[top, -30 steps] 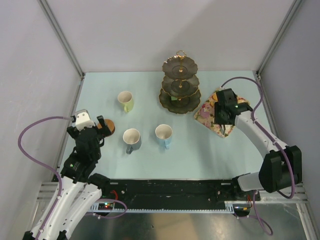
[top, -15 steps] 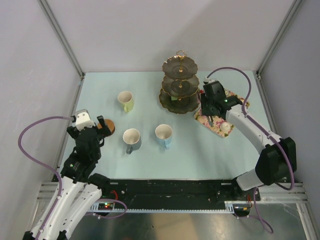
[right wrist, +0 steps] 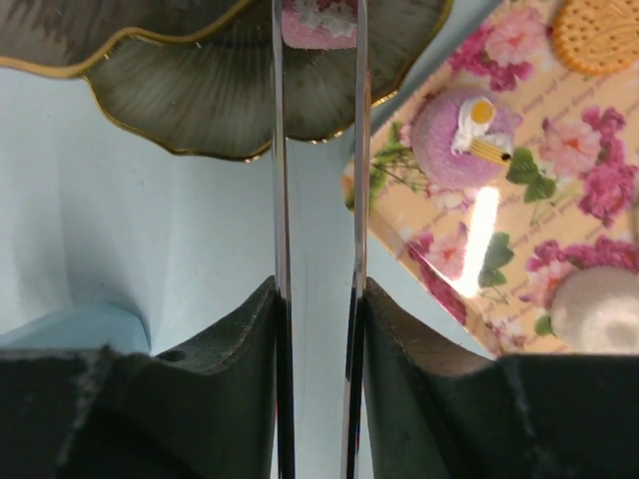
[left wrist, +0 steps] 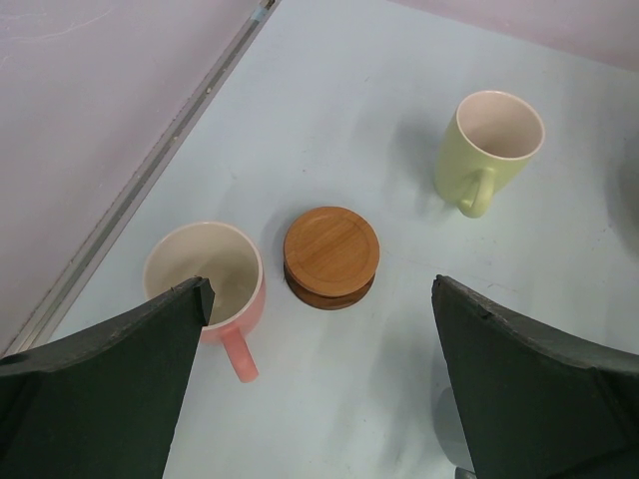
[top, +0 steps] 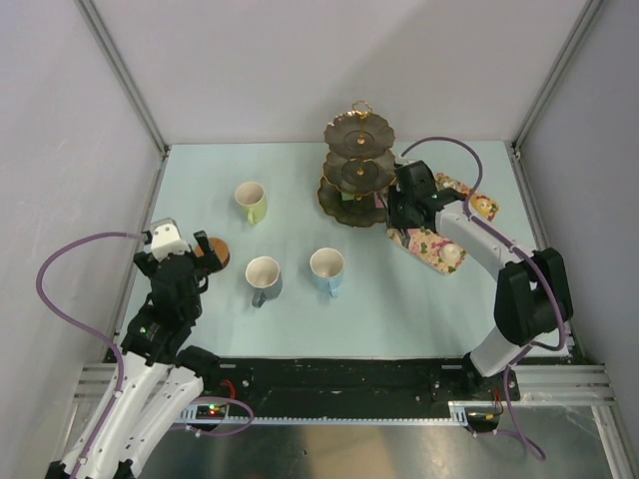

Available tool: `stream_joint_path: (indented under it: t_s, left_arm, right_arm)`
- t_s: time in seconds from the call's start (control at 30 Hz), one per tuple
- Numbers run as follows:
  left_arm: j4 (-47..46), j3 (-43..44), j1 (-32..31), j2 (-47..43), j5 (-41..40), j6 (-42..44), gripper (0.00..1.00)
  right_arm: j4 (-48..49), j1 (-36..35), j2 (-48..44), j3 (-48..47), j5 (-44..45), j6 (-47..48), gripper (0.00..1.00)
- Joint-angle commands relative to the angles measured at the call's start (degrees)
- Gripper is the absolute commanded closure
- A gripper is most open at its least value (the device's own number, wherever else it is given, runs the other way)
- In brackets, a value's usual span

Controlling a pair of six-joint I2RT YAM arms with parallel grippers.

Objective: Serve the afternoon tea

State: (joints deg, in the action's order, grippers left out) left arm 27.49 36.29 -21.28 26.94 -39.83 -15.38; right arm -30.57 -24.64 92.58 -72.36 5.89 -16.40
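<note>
My right gripper point(right wrist: 319, 289) is shut on thin metal tongs point(right wrist: 281, 200), whose tips pinch a pink cake point(right wrist: 318, 22) over the bottom tier of the dark gold-rimmed stand point(top: 359, 165). A purple cake point(right wrist: 461, 130), a biscuit point(right wrist: 599, 30) and a white cake point(right wrist: 599, 309) lie on the floral tray point(right wrist: 559, 200). My left gripper point(left wrist: 321, 289) stands wide open and empty above a pink mug point(left wrist: 205, 279) and stacked brown coasters point(left wrist: 330, 254). Beyond them stands the yellow-green mug point(left wrist: 489, 145). The grey mug point(top: 264, 277) and blue mug point(top: 327, 269) stand mid-table.
The floral tray point(top: 444, 225) lies right of the stand, under my right arm. Metal frame posts and grey walls close in the table on the left, right and back. The arms' black base rail runs along the near edge.
My right arm has swung left from above the floral tray to the stand's bottom tier, carrying the tongs. The left arm has not moved.
</note>
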Motion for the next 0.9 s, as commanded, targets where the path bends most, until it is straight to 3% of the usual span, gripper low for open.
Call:
stream_joint_path:
  t_s: [0.0, 0.87]
  left_arm:
    - [-2.4, -0.6, -0.7, -0.1, 0.0, 1.0, 0.0]
    - [-2.4, -0.7, -0.9, -0.1, 0.3, 1.0, 0.0]
  right_arm:
    - [7.2, 0.0, 2.5, -3.8, -1.4, 0.1, 0.64]
    - [11.2, -0.9, 15.8, -11.1, 0.8, 4.8, 0.62]
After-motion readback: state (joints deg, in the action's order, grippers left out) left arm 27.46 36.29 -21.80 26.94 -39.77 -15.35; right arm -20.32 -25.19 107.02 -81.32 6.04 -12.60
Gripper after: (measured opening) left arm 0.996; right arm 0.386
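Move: The right hand, gripping the tongs with a pink cake at their tips, has the cake stand's bottom plate centred about 11 cm ahead, 11 cm left and 9 cm below. The pastry tray's middle is roughly 5 cm ahead, 8 cm right and 11 cm below; the light blue mug about 10 cm back and 20 cm left, 8 cm below. From the idle left hand that plate is some 25 cm ahead, 39 cm right and 18 cm lower. Right hand, still gripping the tongs, reaches about 7 cm forward, slightly left, sliding them under the middle plate. ##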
